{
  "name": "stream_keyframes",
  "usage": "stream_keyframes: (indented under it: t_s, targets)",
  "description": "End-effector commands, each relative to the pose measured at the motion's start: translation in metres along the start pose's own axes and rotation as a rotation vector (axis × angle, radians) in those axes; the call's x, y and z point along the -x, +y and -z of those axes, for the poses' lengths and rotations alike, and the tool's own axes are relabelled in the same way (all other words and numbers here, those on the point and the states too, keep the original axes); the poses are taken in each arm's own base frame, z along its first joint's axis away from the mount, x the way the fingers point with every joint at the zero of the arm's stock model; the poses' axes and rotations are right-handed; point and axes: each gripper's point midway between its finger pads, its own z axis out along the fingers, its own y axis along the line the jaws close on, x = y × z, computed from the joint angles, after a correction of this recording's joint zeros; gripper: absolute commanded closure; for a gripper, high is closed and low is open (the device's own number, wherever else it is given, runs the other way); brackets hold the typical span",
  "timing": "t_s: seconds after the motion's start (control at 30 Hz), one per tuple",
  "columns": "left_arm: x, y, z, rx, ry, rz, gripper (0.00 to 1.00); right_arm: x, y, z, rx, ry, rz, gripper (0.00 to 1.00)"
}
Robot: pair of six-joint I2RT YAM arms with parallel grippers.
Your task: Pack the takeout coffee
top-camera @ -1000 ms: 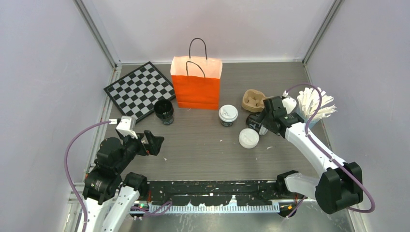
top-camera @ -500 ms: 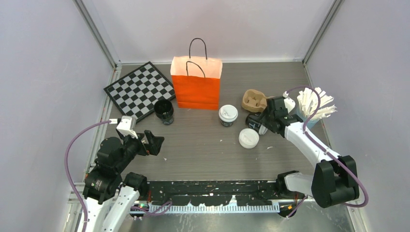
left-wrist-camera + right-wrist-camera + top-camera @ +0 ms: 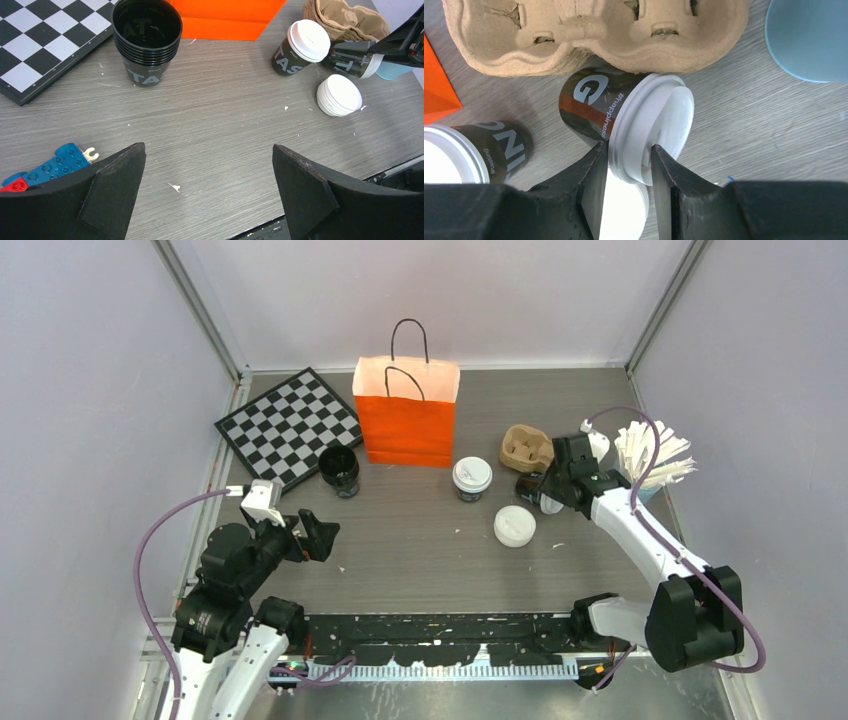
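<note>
One takeout coffee (image 3: 591,107), a dark cup with a white sip lid (image 3: 659,120), lies on its side against the cardboard carrier (image 3: 594,30). My right gripper (image 3: 629,150) is shut on that lid's rim, one finger on each side. In the top view this cup (image 3: 529,485) sits under the right gripper (image 3: 546,496). A second lidded coffee (image 3: 472,477) stands upright to its left, near the orange bag (image 3: 406,420). My left gripper (image 3: 209,190) hangs open over bare table at the near left, its jaws far apart with nothing between them.
A stack of loose white lids (image 3: 514,526) lies just in front of the right gripper. Stacked black lidless cups (image 3: 339,470) stand beside a chessboard (image 3: 285,425). A blue cup of white stirrers (image 3: 650,455) is at the right. Toy bricks (image 3: 55,165) lie near the left gripper.
The right gripper's jaws have narrowed onto the tipped cup's lid, and its arm has shifted slightly toward the carrier. The left arm has not moved.
</note>
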Motion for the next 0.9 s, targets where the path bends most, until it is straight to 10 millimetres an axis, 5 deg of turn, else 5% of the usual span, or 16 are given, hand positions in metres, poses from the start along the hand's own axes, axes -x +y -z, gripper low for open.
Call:
stream_keyframes:
  t_s: [0.0,0.3,0.87]
  targets:
    - [0.009,-0.001,-0.002,-0.007,-0.038,-0.022,0.00,0.014,-0.006,0.012,-0.078,-0.001,0.149,0.59]
    - [0.009,-0.001,-0.001,-0.006,-0.040,-0.023,0.00,0.010,0.007,0.019,-0.172,0.042,0.427,0.60]
    - [0.011,0.000,0.001,-0.002,-0.059,-0.026,0.00,0.000,0.070,0.019,-0.253,0.078,0.909,0.57]
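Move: The right hand already pinches the near edge of the tipped coffee cup's lid; the cup's middle is some 3 cm ahead, 3 cm left and slightly below. From this hand, the upright coffee cup stands about 15 cm left and 4 cm ahead; the lid stack is 6 cm left and 4 cm back; the cup tray is 9 cm ahead and 1 cm left; the straw cup is 15 cm right and 4 cm ahead. For the left hand, the tipped cup lies roughly 38 cm right, 16 cm ahead and 14 cm below. Still pinching the lid rim of the tipped cup, the right hand first eases up about 1 cm, then carries the lid end some 6 cm left towards the upright cup, edging forward near the end. The wrist turns steadily throughout: about 30 degrees counter-clockwise and as much in roll, its right side rising, with the fingers pointing more steeply down. ##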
